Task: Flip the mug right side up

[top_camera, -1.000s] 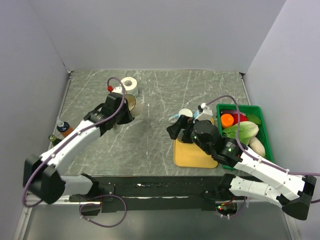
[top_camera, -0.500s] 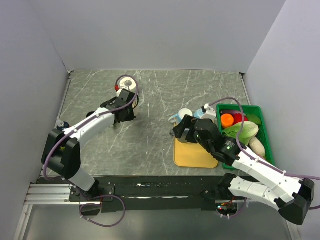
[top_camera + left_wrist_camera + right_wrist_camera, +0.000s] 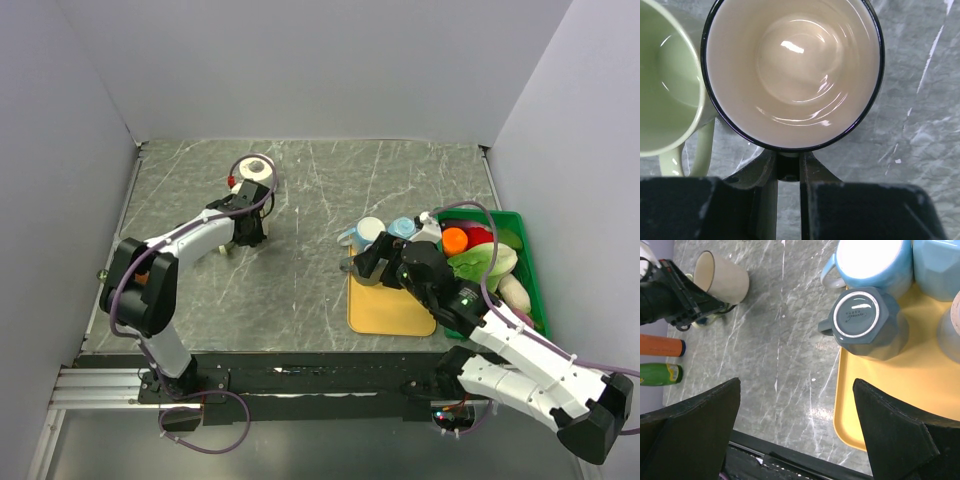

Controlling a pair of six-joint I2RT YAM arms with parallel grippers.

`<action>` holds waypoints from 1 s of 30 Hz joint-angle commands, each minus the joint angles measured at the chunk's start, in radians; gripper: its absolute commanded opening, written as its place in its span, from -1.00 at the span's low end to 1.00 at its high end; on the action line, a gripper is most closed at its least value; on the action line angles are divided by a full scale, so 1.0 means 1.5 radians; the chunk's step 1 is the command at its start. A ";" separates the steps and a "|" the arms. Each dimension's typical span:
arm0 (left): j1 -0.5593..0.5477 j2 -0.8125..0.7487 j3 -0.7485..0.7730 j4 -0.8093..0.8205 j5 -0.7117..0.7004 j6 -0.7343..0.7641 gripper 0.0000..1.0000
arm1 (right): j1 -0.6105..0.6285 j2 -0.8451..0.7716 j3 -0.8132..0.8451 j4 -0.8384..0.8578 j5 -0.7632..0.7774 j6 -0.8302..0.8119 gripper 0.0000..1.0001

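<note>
A cream mug (image 3: 792,70) with a dark rim fills the left wrist view, its mouth facing the camera. My left gripper (image 3: 788,161) is shut on its handle. In the right wrist view this mug (image 3: 722,277) is held tilted, mouth to the upper left, by my left gripper (image 3: 687,297) near the table's far left. In the top view the left gripper (image 3: 247,224) covers most of the mug. My right gripper (image 3: 797,430) hangs open over the grey mug at the yellow board's edge, holding nothing; it shows in the top view as the right gripper (image 3: 366,262).
A pale green mug (image 3: 665,75) stands right beside the held mug. On the yellow board sit an upside-down grey mug (image 3: 862,320) and light blue mugs (image 3: 872,262). An orange bottle (image 3: 660,346) and a green bottle (image 3: 657,374) stand at the left edge. A green bin (image 3: 520,262) holds produce.
The left arm has moved its elbow away from the left wall while its gripper stayed near the far-left mugs, still holding the cream mug. The right gripper has shifted slightly toward the yellow board.
</note>
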 commanded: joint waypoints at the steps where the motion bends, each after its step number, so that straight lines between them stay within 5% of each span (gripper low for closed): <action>1: 0.003 -0.001 0.042 0.054 -0.004 0.018 -0.98 | -0.009 0.004 -0.001 0.017 -0.014 -0.001 0.99; 5: 0.004 0.010 0.043 0.050 0.005 0.020 -0.95 | -0.013 0.011 0.002 0.014 -0.018 0.000 0.99; 9: 0.004 0.015 0.045 0.041 0.009 0.018 -0.26 | -0.017 0.018 0.008 -0.005 -0.014 0.021 0.99; 15: 0.001 -0.011 0.040 0.039 0.024 0.017 0.25 | -0.018 0.046 0.034 -0.039 -0.015 0.030 0.99; 30: -0.036 -0.231 -0.069 0.168 0.202 0.090 0.98 | -0.019 0.071 0.082 -0.135 0.025 0.065 0.99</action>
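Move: The left hand still holds the upright white mug by its black handle, the body some 5 cm ahead; the green mug stands about 8 cm to the left of the white one, the paper roll roughly 11 cm beyond it. The empty right hand has the upside-down grey mug about 7 cm ahead, 2 cm right and 12 cm below; past it by 7 cm stands the white-bottomed blue mug, and 10 cm to its right the pale mug. The left hand settles the white mug down the last half centimetre or so, eases slightly forward while its fingers spread almost wide and let go of the handle, then lifts away about 9 cm, drifting some 4 cm right as the fingers tip up. Meanwhile the right hand, fingers wide open and touching nothing, sinks about 3 cm towards the grey mug's level and tips down some 10 degrees. ##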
